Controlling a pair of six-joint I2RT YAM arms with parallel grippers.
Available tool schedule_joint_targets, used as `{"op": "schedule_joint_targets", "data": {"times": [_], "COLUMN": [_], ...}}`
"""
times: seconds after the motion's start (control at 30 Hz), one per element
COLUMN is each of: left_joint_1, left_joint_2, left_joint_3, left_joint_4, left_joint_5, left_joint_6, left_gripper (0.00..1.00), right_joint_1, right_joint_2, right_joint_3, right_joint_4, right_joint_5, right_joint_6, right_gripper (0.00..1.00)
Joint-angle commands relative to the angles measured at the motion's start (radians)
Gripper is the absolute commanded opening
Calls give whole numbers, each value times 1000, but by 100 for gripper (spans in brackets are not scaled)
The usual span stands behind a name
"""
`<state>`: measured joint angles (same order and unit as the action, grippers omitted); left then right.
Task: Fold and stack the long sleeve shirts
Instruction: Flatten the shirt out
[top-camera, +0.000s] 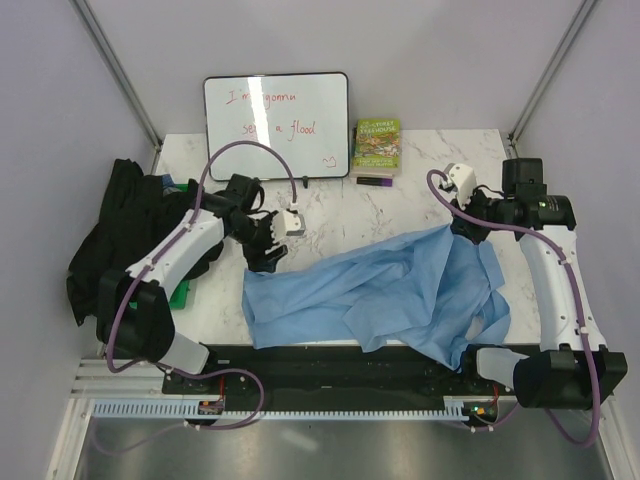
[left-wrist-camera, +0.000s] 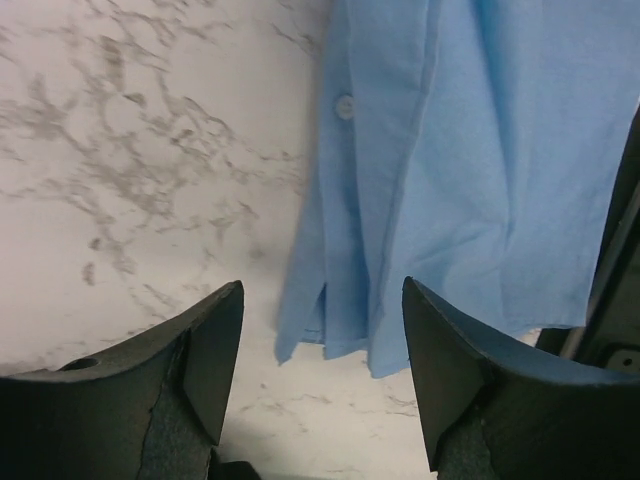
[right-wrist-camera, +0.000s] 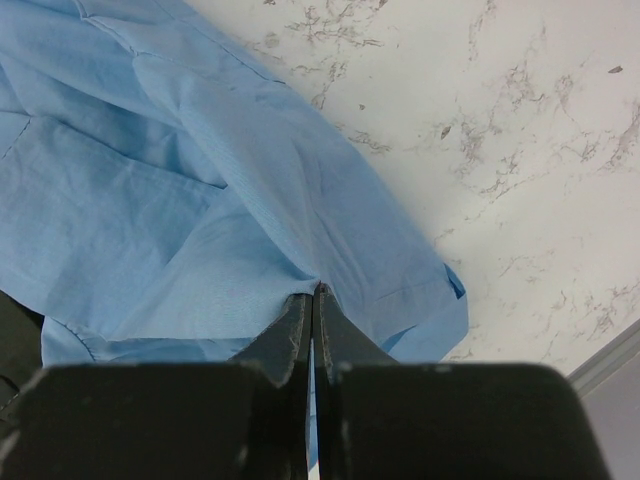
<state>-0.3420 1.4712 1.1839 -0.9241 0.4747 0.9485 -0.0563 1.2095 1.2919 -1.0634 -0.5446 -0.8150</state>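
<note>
The light blue long sleeve shirt (top-camera: 380, 290) lies crumpled over the middle and right of the marble table (top-camera: 400, 200), its near part drooping over the front edge. My right gripper (top-camera: 466, 232) is shut on a fold of this shirt (right-wrist-camera: 150, 200) near its far right corner, the jaws (right-wrist-camera: 314, 292) pressed together with cloth pinched at the tips. My left gripper (top-camera: 266, 256) hovers at the shirt's far left corner. Its fingers (left-wrist-camera: 322, 370) stand open and empty above the button edge (left-wrist-camera: 470, 160). The black long sleeve shirt (top-camera: 130, 220) is heaped at the table's left edge.
A whiteboard (top-camera: 277, 123) leans against the back wall with a green-covered book (top-camera: 377, 147) and a dark marker (top-camera: 375, 182) beside it. Something green (top-camera: 180, 293) shows under the left arm. Grey walls close in both sides.
</note>
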Motion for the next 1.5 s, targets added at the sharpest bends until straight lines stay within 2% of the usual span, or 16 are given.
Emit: {"op": "schedule_joint_targets", "data": {"times": [0.0,0.23,0.33,0.43,0.47,0.57,0.67,0.77,0.83,0.97,1.13,1.3,1.47], "left_joint_1": [-2,-2,0,-2,-2,1,17,35,35,35,32,32,34], "left_joint_2": [9,23,40,31,23,-32,-81,-127,-158,-221,-366,-604,-712], "left_joint_3": [-82,-182,-216,-228,-228,-204,-115,47,163,386,444,477,595], "left_joint_4": [-35,4,34,48,50,51,50,63,96,100,80,90,113], "left_joint_5": [16,-48,-90,-105,-102,-97,-105,-136,-194,-257,-261,-242,-222], "left_joint_6": [-37,-17,-17,-16,-16,-43,-118,-223,-302,-366,-375,-407,-427], "left_gripper": [70,69,66,42,22,2,2,2,2,2,2,2,2], "right_joint_1": [-5,-5,-5,-4,-4,-7,-20,-31,-31,-31,-31,-31,-31], "right_joint_2": [-1,19,19,18,18,18,15,9,5,12,-95,-255,-375], "right_joint_3": [26,37,44,50,50,66,101,174,259,438,543,592,707], "right_joint_4": [0,8,10,13,14,28,74,153,224,264,292,371,414], "right_joint_5": [-23,-29,-28,-22,-15,-6,6,34,82,159,274,412,475], "right_joint_6": [-10,-1,4,11,14,43,128,239,302,401,427,433,445], "right_gripper": [0,0,0,0,0,0,0,0,0,0,0,0,0]}}
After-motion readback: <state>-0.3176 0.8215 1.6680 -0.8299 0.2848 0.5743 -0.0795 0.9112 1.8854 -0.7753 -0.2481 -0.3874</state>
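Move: The shirt's open left-hand end lies just below the left hand: its far corner sits about 5 cm back, 3 cm left and 8 cm lower, while from the right hand, already holding the shirt's other end in the air, it is roughly 38 cm left, 8 cm back and 18 cm down. The black pile stands some 27 cm to the left hand's left and 1 cm ahead. From the right hand the book is about 17 cm ahead and 13 cm left, the marker 11 cm ahead and 13 cm left. The shirt's left end is pinched by the left hand, which sinks about 8 cm with open fingers, easing back and a little left, and shuts on the far corner. Then both hands, the right keeping its grip throughout, sweep the shirt fast upward, the left by some 45 cm; they swing forward first, then back towards the bases, fingers tilting up. ##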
